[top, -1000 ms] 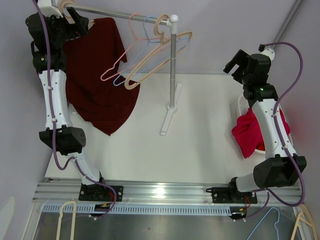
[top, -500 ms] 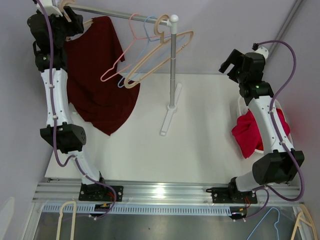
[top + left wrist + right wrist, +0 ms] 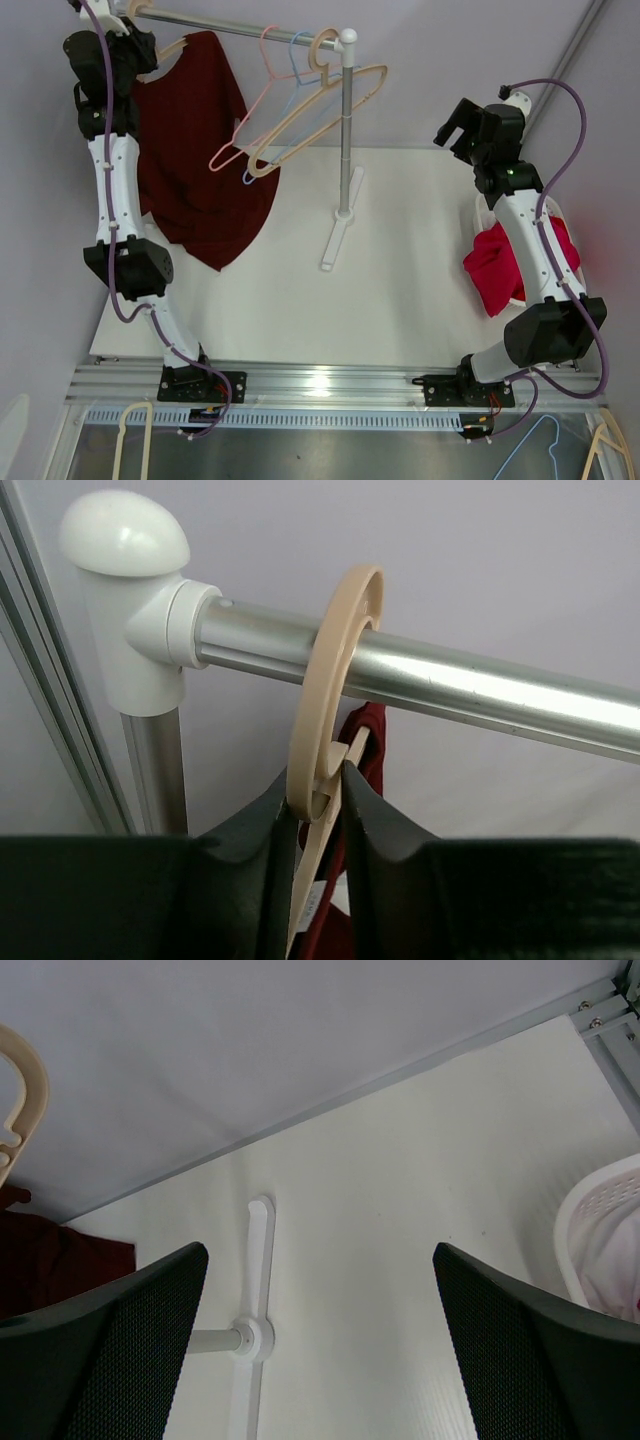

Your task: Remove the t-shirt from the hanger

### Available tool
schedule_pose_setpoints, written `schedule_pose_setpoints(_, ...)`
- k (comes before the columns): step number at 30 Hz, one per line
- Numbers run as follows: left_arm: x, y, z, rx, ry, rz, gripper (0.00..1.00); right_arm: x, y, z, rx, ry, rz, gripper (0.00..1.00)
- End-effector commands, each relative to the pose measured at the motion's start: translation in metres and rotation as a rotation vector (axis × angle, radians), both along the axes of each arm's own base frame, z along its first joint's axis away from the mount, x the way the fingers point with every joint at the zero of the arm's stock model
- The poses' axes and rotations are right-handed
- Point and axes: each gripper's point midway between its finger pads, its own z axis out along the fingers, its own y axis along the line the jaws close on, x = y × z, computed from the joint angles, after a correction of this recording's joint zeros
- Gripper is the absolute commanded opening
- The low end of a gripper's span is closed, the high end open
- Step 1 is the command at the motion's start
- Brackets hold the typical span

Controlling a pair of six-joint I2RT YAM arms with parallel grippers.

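A dark red t-shirt (image 3: 200,150) hangs on a beige hanger (image 3: 325,780) at the left end of the metal rail (image 3: 210,20). The hanger's hook loops over the rail (image 3: 450,685) in the left wrist view. My left gripper (image 3: 318,795) is raised to the rail and shut on the hanger's neck just below the hook. In the top view my left gripper (image 3: 140,45) is at the shirt's collar. My right gripper (image 3: 455,120) is open and empty, held high over the table's right side, apart from the shirt.
Three empty hangers, pink (image 3: 240,125), blue (image 3: 295,60) and beige (image 3: 310,115), hang on the rail's right end by the white stand post (image 3: 345,130). A white basket (image 3: 485,215) with red clothing (image 3: 500,265) sits at the right. The stand foot (image 3: 255,1330) lies below my right gripper.
My left gripper has risen slightly at the hanger's hook. The empty hangers have swung a little. My right arm has swung left and up toward the stand.
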Motion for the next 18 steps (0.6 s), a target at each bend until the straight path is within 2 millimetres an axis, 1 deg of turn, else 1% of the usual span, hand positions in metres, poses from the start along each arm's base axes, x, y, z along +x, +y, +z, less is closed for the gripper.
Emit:
schedule_pose_setpoints(1,-0.0120,-0.0047,0.0413,0.027,-0.119,-0.027,0.25,0.0030,0.0018,0.0211,-0.016,-0.052,-0.004,1.00)
schedule_pose_setpoints(2,-0.0119,-0.0061,0.0412,0.027,-0.119,-0.031,0.22,0.0028,0.0015,0.0200,-0.017,-0.049,-0.005,0.99)
schedule_pose_setpoints(3,-0.0122,-0.0070,0.0415,0.028,-0.118,-0.036,0.17,0.0030,0.0019,0.0204,-0.013,-0.050,-0.005,0.99)
schedule_pose_setpoints(5,-0.0122,-0.0074,0.0407,0.024,-0.115,-0.038,0.15,0.0028,0.0033,0.0190,-0.013,-0.047,-0.001,0.99)
schedule_pose_setpoints(6,-0.0129,-0.0081,0.0415,0.025,-0.116,-0.041,0.10,0.0026,0.0043,0.0186,-0.013,-0.046,0.001,1.00)
schedule_pose_setpoints(10,-0.0130,-0.0095,0.0422,0.018,-0.120,-0.049,0.09,0.0009,0.0073,0.0182,-0.015,-0.044,0.008,1.00)
schedule_pose_setpoints(11,-0.0131,-0.0101,0.0429,0.018,-0.123,-0.053,0.06,0.0008,0.0070,0.0174,-0.017,-0.043,0.007,1.00)
schedule_pose_setpoints(12,-0.0134,-0.0111,0.0440,0.017,-0.127,-0.058,0.01,0.0000,0.0068,0.0173,-0.019,-0.043,0.008,0.99)
schedule_pose_setpoints(14,-0.0125,-0.0117,0.0433,0.010,-0.127,-0.066,0.01,-0.0002,0.0086,0.0159,-0.017,-0.040,0.012,0.99)
schedule_pose_setpoints(16,-0.0112,-0.0124,0.0420,-0.001,-0.126,-0.068,0.11,-0.0010,0.0089,0.0138,-0.018,-0.034,0.012,0.99)
schedule_pose_setpoints(17,-0.0097,-0.0125,0.0413,-0.003,-0.127,-0.070,0.11,-0.0013,0.0079,0.0145,-0.019,-0.035,0.009,0.99)
schedule_pose_setpoints(18,-0.0089,-0.0130,0.0397,-0.001,-0.124,-0.074,0.02,-0.0018,0.0084,0.0144,-0.020,-0.035,0.011,1.00)
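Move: The neck of the tan hanger carrying the maroon t-shirt is already between my left fingertips, just under its hook. The t-shirt hangs below, its middle some 25 cm down and about 5 cm to the right. The rod passes about 5 cm straight above the neck. Its white end joint is some 8 cm left and 6 cm up, level fore and aft. From my right hand that neck is roughly 53 cm left, 10 cm ahead and 16 cm higher. I close my left fingers the rest of the way on the tan hanger's neck and keep it pinched between the fingertips, flat sides against the pads. As they shut, my hand eases only about 1 cm to the right, with scarcely any turn of the wrist, staying just below the rod. ##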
